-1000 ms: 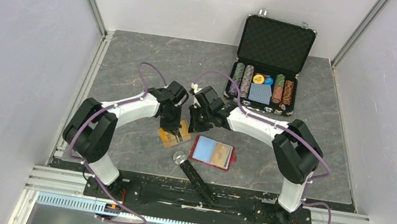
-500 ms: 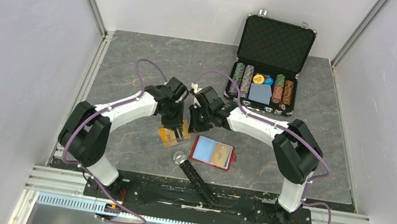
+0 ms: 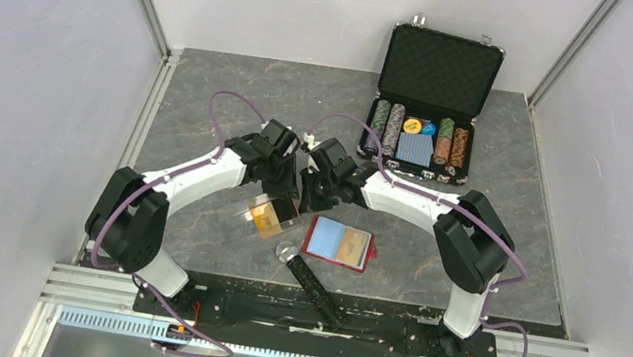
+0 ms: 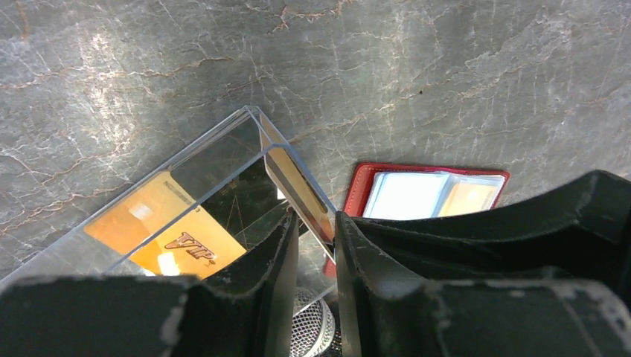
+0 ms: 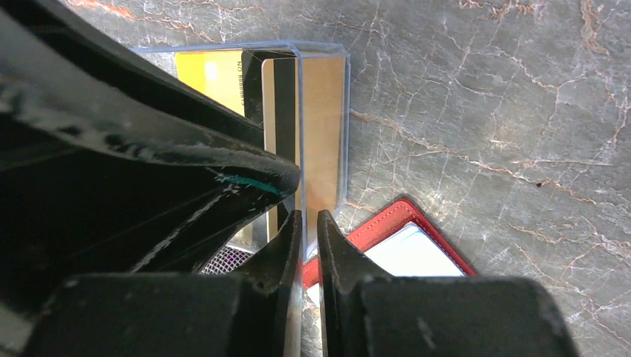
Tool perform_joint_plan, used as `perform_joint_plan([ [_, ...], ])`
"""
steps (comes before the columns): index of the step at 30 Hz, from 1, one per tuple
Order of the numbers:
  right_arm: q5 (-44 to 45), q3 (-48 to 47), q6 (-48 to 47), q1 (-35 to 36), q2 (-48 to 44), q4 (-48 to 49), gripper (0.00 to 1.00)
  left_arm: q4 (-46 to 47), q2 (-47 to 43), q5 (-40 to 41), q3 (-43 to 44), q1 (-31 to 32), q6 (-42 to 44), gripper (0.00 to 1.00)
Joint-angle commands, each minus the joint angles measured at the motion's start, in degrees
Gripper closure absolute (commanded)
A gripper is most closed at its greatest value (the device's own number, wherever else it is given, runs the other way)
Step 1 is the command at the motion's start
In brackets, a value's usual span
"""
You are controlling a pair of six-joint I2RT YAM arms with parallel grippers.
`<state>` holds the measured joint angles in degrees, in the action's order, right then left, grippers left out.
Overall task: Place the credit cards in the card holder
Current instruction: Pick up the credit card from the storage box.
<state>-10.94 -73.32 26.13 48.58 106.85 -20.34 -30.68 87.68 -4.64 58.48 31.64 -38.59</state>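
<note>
The credit cards (image 3: 266,218) lie inside a clear plastic case (image 3: 249,210) left of the open red card holder (image 3: 341,244). In the left wrist view an orange card (image 4: 160,234) and a black card (image 4: 231,201) show through the case (image 4: 216,149), with the card holder (image 4: 405,195) beyond. My left gripper (image 4: 316,229) straddles the case's side wall, jaws a little apart. My right gripper (image 5: 309,223) is shut on a thin clear edge of the case (image 5: 321,49); gold cards (image 5: 324,126) and the holder (image 5: 417,253) lie below. Both grippers (image 3: 284,194) (image 3: 305,200) meet over the case.
A microphone (image 3: 287,252) with a black handle lies just in front of the case and the holder, pointing toward the arm bases. An open black poker-chip case (image 3: 422,109) stands at the back right. Grey walls close in both sides.
The left gripper has shifted toward the right one and its jaws have widened. The clear case now sits tilted and reaches further left than before. The right arm stayed put.
</note>
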Motion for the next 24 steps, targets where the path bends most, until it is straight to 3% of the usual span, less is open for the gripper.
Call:
perform_joint_plan([
  [1, -2.09, 0.94, 0.43, 0.48, -1.14, 0.05, 0.96, 1.92, 2.15, -0.44, 0.20, 0.18, -2.12, 0.70],
  [6, -1.98, 1.00, 0.29, 0.48, -1.16, 0.06, 0.95, 1.91, 3.28, -0.11, -0.86, 0.18, -2.21, 0.76],
  [8, -1.88, 0.89, 0.30, 0.46, -1.20, -0.05, 0.95, 2.01, 3.29, 0.14, -1.00, 0.18, -2.11, 0.86],
  [9, -1.85, 0.82, 0.22, 0.51, -1.31, -0.03, 0.95, 1.96, 3.16, 0.31, -1.01, 0.18, -2.04, 0.96],
  [13, -0.81, 0.63, 0.13, 0.47, -2.46, -0.03, 0.89, 0.64, 1.62, 1.66, -0.20, 0.20, -1.48, 0.98],
  [18, 1.61, 0.24, 0.12, 0.47, -5.90, -0.01, 0.66, -1.35, -3.63, 4.19, 0.94, 0.23, -0.75, 0.98],
  [24, 3.54, 0.86, 0.41, 0.28, -10.70, 0.04, 0.48, -1.32, -11.64, 6.19, 0.48, 0.09, -1.06, 0.98],
])
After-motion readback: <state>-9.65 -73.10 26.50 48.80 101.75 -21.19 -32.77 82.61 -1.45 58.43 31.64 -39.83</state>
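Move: The gold credit card stands on edge at the storage box's right end, between the left hand's fingers, its middle about 1 cm ahead of and 2 cm below that hand. The black card lies some 2 cm back, 2 cm left and 4 cm below, the microphone head roughly 10 cm straight back and the open card holder about 7 cm back, 10 cm right, both 4 cm lower. From the right hand, the gold card is about 2 cm left, 1 cm ahead and 1 cm below. Settling barely half a centimetre, the left hand closes its slightly open fingers on the upright gold card, then draws it straight up by roughly 3 cm, easing a little to the left. Meanwhile the right hand keeps its pinch on the box's end wall, then opens about halfway, lets go and rises some 3.5 cm. ##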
